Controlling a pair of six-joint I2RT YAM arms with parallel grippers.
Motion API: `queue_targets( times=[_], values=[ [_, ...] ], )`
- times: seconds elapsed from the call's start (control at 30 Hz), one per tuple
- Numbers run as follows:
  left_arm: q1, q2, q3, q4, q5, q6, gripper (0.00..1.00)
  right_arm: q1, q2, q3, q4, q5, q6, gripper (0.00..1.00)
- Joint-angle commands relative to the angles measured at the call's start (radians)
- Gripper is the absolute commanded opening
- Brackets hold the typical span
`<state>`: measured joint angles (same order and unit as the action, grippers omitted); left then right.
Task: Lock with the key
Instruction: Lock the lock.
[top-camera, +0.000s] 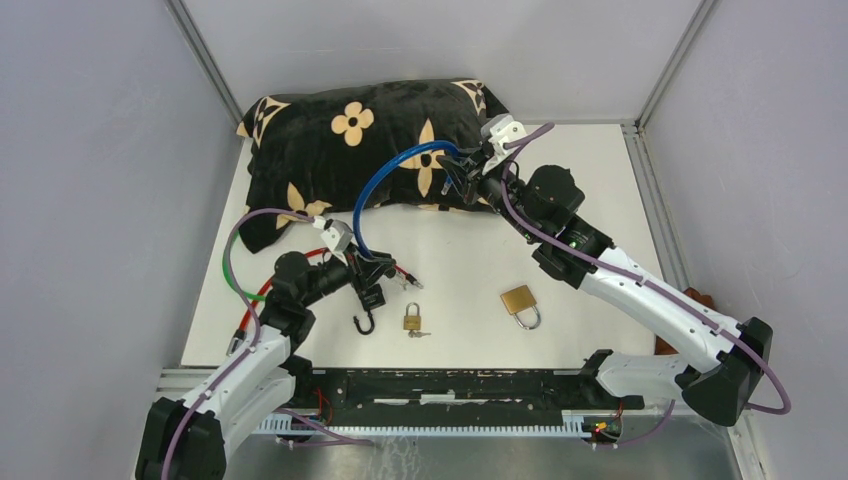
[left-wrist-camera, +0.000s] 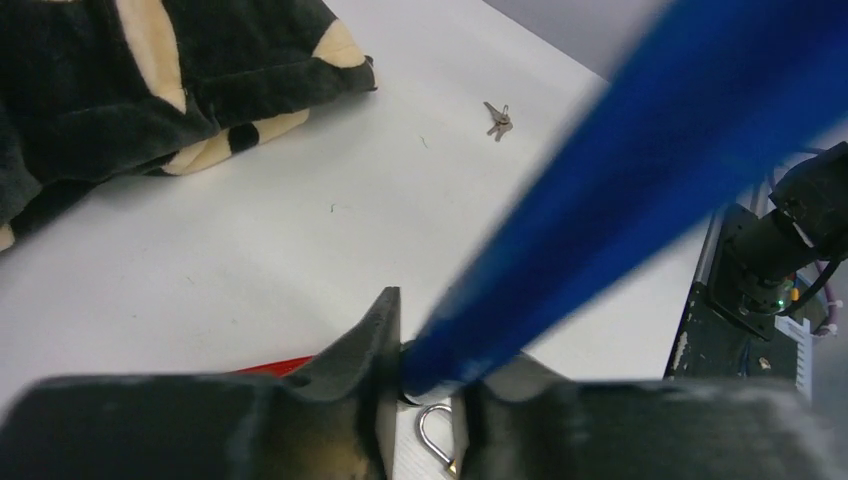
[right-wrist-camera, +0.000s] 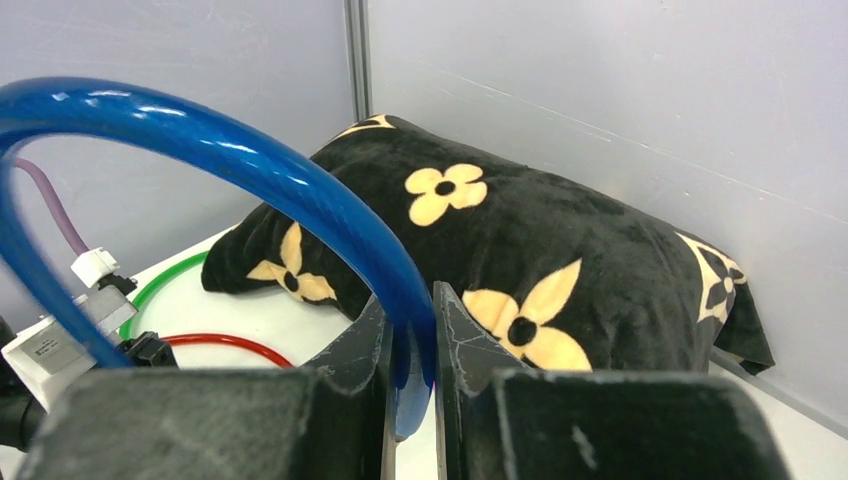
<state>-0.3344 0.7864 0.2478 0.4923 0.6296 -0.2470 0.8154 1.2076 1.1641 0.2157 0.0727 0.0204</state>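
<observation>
A small brass padlock (top-camera: 412, 318) lies on the white table with a key (top-camera: 419, 333) just below it. A larger brass padlock (top-camera: 520, 300) lies to its right. A thick blue cable (top-camera: 385, 180) arcs between both grippers. My left gripper (top-camera: 372, 290) is shut on one end of the blue cable (left-wrist-camera: 620, 190), just left of the small padlock. Under its fingers a steel shackle (left-wrist-camera: 432, 432) shows. My right gripper (top-camera: 468, 170), over the pillow's front edge, is shut on the cable's other end (right-wrist-camera: 250, 160). A bunch of keys (left-wrist-camera: 498, 120) lies further out on the table.
A black pillow (top-camera: 340, 150) with cream flowers fills the back of the table. Red cable (top-camera: 265, 290) and green cable (top-camera: 228, 270) loop beside the left arm. A black padlock with its shackle open lies below the left gripper. Grey walls enclose three sides.
</observation>
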Motion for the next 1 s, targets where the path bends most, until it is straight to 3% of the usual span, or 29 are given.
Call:
queue_targets(
  times=[0.0,0.07,0.23,0.37,0.43,0.5,0.7,0.83,0.97],
  values=[
    [-0.003,0.002,0.015,0.048,-0.034,0.066,0.15,0.011,-0.01,0.072,0.08,0.016,0.018,0.0],
    [-0.003,0.001,0.023,0.042,-0.032,0.071,0.03,0.011,-0.012,0.072,0.075,0.018,0.014,0.0],
    [-0.002,-0.03,0.048,0.084,-0.024,-0.028,0.02,0.011,-0.049,0.045,0.118,-0.082,0.021,0.0],
    [0.015,-0.121,0.166,0.21,0.016,-0.221,0.02,0.034,-0.095,-0.065,0.383,-0.326,0.127,0.0],
    [0.047,-0.186,0.207,0.242,0.063,-0.303,0.02,0.073,-0.102,-0.132,0.594,-0.38,0.162,0.0],
    [0.072,-0.256,0.229,0.276,0.139,-0.329,0.02,0.11,-0.08,-0.133,0.685,-0.404,0.2,0.0],
    [0.218,-0.449,0.227,0.453,0.214,-0.29,0.02,0.202,0.055,0.029,0.705,-0.519,0.265,0.0],
    [0.3,-0.527,0.212,0.561,0.17,-0.317,0.02,0.255,0.098,0.081,0.678,-0.526,0.248,0.0],
    [0.328,-0.564,0.203,0.543,0.077,-0.373,0.02,0.302,0.128,0.121,0.643,-0.529,0.216,0.0]
  ],
)
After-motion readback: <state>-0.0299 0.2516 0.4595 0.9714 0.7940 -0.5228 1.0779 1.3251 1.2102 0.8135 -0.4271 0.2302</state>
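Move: The blue cable's metal lock end is already between the left fingers, which are not yet fully closed. The small brass padlock lies about 9 cm back and 5 cm right of this hand, the black padlock 5 cm back and 4 cm left, both some 16 cm below. The right hand holds the cable's other end, and the lock end it is taken to lies roughly 8 cm back, 9 cm left and 23 cm below it. The left fingers close the rest of the way around the blue cable's lock end, then, after a short pause, the hand sweeps it up about 27 cm and half as far back, drifting left while the fingertips tilt steeply upward, some 55 degrees. Meanwhile the right hand keeps its pinch on the plug end and draws it back, then also up and left, turning counter-clockwise about 45 degrees so that its fingers point leftward, nearing the lock end. ##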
